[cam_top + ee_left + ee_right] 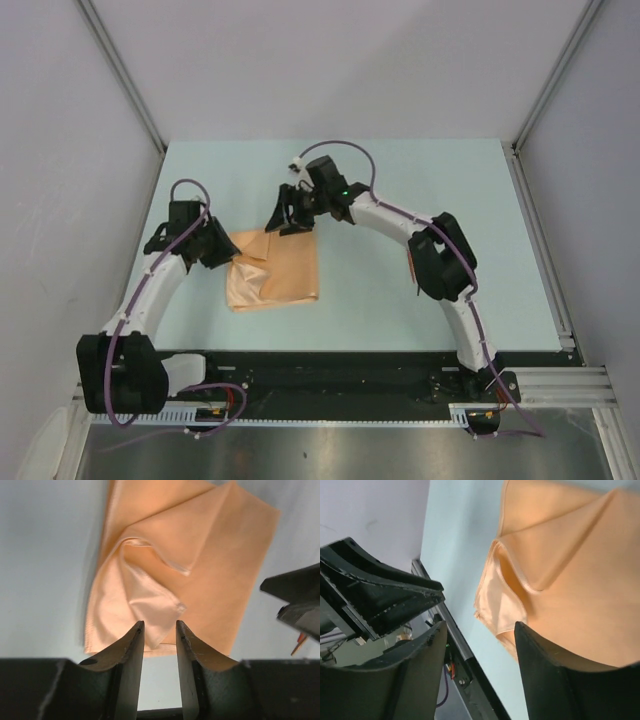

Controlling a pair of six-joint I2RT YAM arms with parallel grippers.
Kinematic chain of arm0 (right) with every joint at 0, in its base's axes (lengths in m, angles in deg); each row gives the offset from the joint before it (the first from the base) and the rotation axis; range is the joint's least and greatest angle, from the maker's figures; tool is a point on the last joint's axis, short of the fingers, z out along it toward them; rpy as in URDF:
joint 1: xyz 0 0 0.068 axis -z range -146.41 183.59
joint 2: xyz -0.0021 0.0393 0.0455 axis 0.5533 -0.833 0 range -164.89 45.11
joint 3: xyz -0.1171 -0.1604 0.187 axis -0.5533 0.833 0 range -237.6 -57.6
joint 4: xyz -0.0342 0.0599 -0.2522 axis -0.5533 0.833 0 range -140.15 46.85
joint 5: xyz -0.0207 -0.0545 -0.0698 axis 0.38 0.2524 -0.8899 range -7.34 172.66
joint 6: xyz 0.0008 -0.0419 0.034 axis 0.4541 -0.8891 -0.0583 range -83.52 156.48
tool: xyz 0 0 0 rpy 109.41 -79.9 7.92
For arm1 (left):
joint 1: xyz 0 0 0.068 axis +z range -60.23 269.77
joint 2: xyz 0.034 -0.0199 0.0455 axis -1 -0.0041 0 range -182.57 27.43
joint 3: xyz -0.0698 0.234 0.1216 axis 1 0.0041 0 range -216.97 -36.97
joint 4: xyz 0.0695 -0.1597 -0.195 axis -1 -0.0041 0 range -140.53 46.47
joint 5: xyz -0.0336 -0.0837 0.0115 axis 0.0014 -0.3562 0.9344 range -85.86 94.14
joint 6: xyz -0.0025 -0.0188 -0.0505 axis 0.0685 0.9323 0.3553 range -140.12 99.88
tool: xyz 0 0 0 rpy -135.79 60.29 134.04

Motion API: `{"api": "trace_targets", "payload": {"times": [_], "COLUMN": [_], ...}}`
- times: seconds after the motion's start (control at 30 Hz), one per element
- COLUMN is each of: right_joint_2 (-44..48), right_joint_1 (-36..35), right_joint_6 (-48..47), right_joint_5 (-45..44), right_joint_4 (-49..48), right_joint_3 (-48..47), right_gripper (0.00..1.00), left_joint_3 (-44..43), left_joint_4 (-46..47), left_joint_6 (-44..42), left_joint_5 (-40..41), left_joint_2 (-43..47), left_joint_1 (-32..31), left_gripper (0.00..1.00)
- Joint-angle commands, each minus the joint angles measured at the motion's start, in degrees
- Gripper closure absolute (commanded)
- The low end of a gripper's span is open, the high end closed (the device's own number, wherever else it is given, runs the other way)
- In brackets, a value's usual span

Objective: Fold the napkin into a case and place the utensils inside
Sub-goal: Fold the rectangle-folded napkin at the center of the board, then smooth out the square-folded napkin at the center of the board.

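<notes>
The peach-orange napkin (pixel 277 272) lies rumpled on the table, with one corner flap (pixel 150 605) folded over onto its middle. My left gripper (pixel 225 255) is at its left edge. Its jaws (pixel 159 626) stand a little apart, the flap's tip just past them and bare table between them. My right gripper (pixel 288 222) hovers at the napkin's far edge, open wide (pixel 479 627) with nothing between its fingers. A thin reddish-brown sliver of the utensils (pixel 409 266) shows beside the right arm's elbow; the rest is hidden. No finished case shows.
The pale blue table (pixel 400 180) is bounded by a metal rail (pixel 545 250) on the right and a black base strip (pixel 330 375) at the near edge. White walls close in the left, back and right sides.
</notes>
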Motion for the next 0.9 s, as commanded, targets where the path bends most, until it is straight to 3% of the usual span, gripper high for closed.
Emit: {"api": "trace_targets", "payload": {"times": [0.0,0.17,0.2,0.23,0.33,0.53,0.77,0.87], "right_joint_2": [1.8,-1.3,-2.1,-2.6,-5.3,-9.6,-13.7,-16.6], "right_joint_1": [2.8,1.5,1.3,1.1,0.8,-0.8,-2.5,-2.7], "right_joint_6": [-3.4,-2.8,-3.2,-3.9,-4.8,-6.3,-5.6,-1.5], "right_joint_5": [2.8,2.8,1.1,0.5,-0.2,-2.0,-3.0,-2.3], "right_joint_4": [-8.0,-12.1,-12.1,-11.9,-12.0,-9.4,-10.2,-15.0], "right_joint_3": [6.4,6.9,7.0,6.9,5.8,1.2,-4.5,-9.0], "right_gripper": [0.41,0.41,0.44,0.60,0.74,0.90,0.90,0.90], "left_joint_3": [-4.9,-4.9,-4.9,-4.8,-4.4,-3.9,-3.4,-2.6], "left_joint_4": [2.8,3.2,2.6,2.4,1.8,1.0,0.4,0.3], "left_joint_6": [-1.2,-0.2,-0.3,-0.4,-0.9,-1.3,-1.4,-0.5], "left_joint_5": [-2.1,-2.7,-2.3,-1.2,-0.3,-0.4,0.9,3.4], "left_joint_2": [-2.6,-3.0,-2.2,-1.9,0.0,1.5,2.5,4.5], "left_joint_1": [-4.1,-4.3,-4.3,-4.3,-4.3,-4.3,-4.3,-4.2], "left_gripper": [0.64,0.64,0.64,0.64,0.64,0.63,0.63,0.62]}}
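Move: Just below the right hand, about 11 cm down, roughly 1 cm ahead and 2 cm to its left, lies the right edge of the napkin's upper flap, already folded in. The puckered lower flap lies about 6 cm back and 7 cm left of the hand at table height; the napkin's right rim is some 2 cm back and 10 cm right. From the left hand the flap edge lies about 6 cm ahead, 7 cm right and 9 cm down. Swinging some 3 cm forward and right to start, the right hand then drops about 11 cm onto the upper flap's right edge, drawing back a little and closing its wide-open fingers nearly shut on the way. Low down, it drifts 2–3 cm left with its tips touching the flap. The left hand stays empty, shifting slightly right and rising over the napkin. ##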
